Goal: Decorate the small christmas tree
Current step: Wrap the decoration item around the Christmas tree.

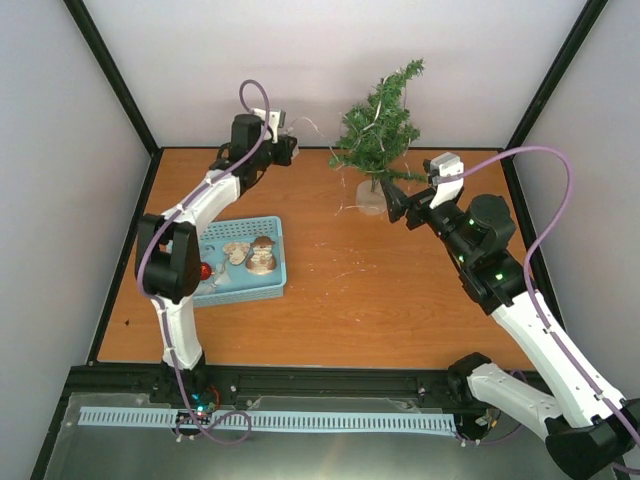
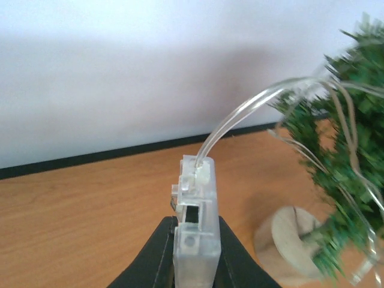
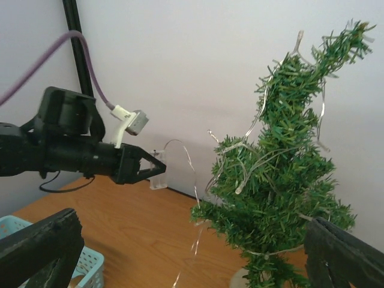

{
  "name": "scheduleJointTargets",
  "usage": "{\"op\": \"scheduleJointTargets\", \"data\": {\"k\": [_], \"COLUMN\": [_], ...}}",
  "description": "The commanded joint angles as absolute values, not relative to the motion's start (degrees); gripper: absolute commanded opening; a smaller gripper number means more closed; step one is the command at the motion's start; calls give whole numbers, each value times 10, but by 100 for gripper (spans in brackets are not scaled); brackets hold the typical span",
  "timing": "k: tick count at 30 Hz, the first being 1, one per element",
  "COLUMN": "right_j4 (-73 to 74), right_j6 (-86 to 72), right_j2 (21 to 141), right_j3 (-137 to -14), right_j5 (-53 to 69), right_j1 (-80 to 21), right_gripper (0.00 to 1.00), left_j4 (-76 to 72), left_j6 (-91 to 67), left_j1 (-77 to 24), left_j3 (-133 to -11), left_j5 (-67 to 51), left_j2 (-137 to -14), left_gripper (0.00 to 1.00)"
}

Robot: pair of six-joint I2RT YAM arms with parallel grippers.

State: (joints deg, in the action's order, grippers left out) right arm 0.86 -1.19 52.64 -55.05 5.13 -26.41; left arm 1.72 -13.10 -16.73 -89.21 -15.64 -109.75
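Observation:
The small christmas tree [image 1: 381, 128] stands at the back of the table on a round pale base [image 1: 371, 204]. A clear light string [image 3: 252, 157] is looped over its branches. The string's wire runs left to a clear plastic battery box [image 2: 195, 210], and my left gripper [image 2: 195, 246] is shut on this box above the table, left of the tree. In the top view that left gripper [image 1: 290, 149] is near the back wall. My right gripper [image 1: 398, 205] stands open beside the tree's branches, high above the table, its wide-apart fingers [image 3: 42, 246] holding nothing. The tree [image 3: 282, 180] takes up the right half of the right wrist view.
A light blue basket [image 1: 245, 293] sits at the left of the table, holding a red ball [image 1: 205, 271] and some beige ornaments [image 1: 262, 255]. Grey walls and black frame posts enclose the table on three sides.

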Motion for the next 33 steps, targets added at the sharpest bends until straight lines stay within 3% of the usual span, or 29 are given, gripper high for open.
{"op": "scheduleJointTargets", "data": {"k": [1, 11, 23, 27, 33], "right_j4": [14, 7, 12, 19, 20], "right_j6": [12, 21, 27, 26, 26], "right_j2": [499, 491, 488, 490, 483], "right_j3": [-566, -554, -543, -545, -542], "right_j5": [33, 35, 0, -4, -19], "right_j1": [-268, -267, -268, -267, -268], "right_gripper": [100, 100, 100, 100, 100], "left_j4": [101, 87, 96, 102, 152], "left_j6": [-167, -179, -192, -195, -210], "left_j1": [-152, -147, -98, -92, -90], "left_j3": [-996, -958, -988, -1028, -1198], "left_j5": [-144, -33, -21, -14, -54], "left_j2": [-1150, -1127, -1120, -1141, -1229], "left_gripper": [4, 4, 4, 5, 5]}}
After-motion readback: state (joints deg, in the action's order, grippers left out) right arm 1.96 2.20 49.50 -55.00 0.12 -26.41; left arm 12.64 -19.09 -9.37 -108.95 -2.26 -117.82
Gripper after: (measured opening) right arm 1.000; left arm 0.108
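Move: My left hand already holds the lights' clear battery box, the strand running off to the Christmas tree. The tree stands about 19 cm to this hand's right and 4 cm nearer my base, its middle some 8 cm higher. The basket lies about 20 cm back and 13 cm left, some 9 cm lower. From my open right hand the tree is about 20 cm ahead, 4 cm left, its middle some 5 cm lower. Keeping the battery box pinched, I take my left hand away from the tree: a short reach forward, then about 10 cm left while dipping some 3 cm, and finally up and forward, rising nearly 7 cm from the dip. As I go, the wrist swings some 20 degrees counter-clockwise until the fingers point nearly straight forward. My right hand, still wide open, eases about 2 cm right near the tree. ##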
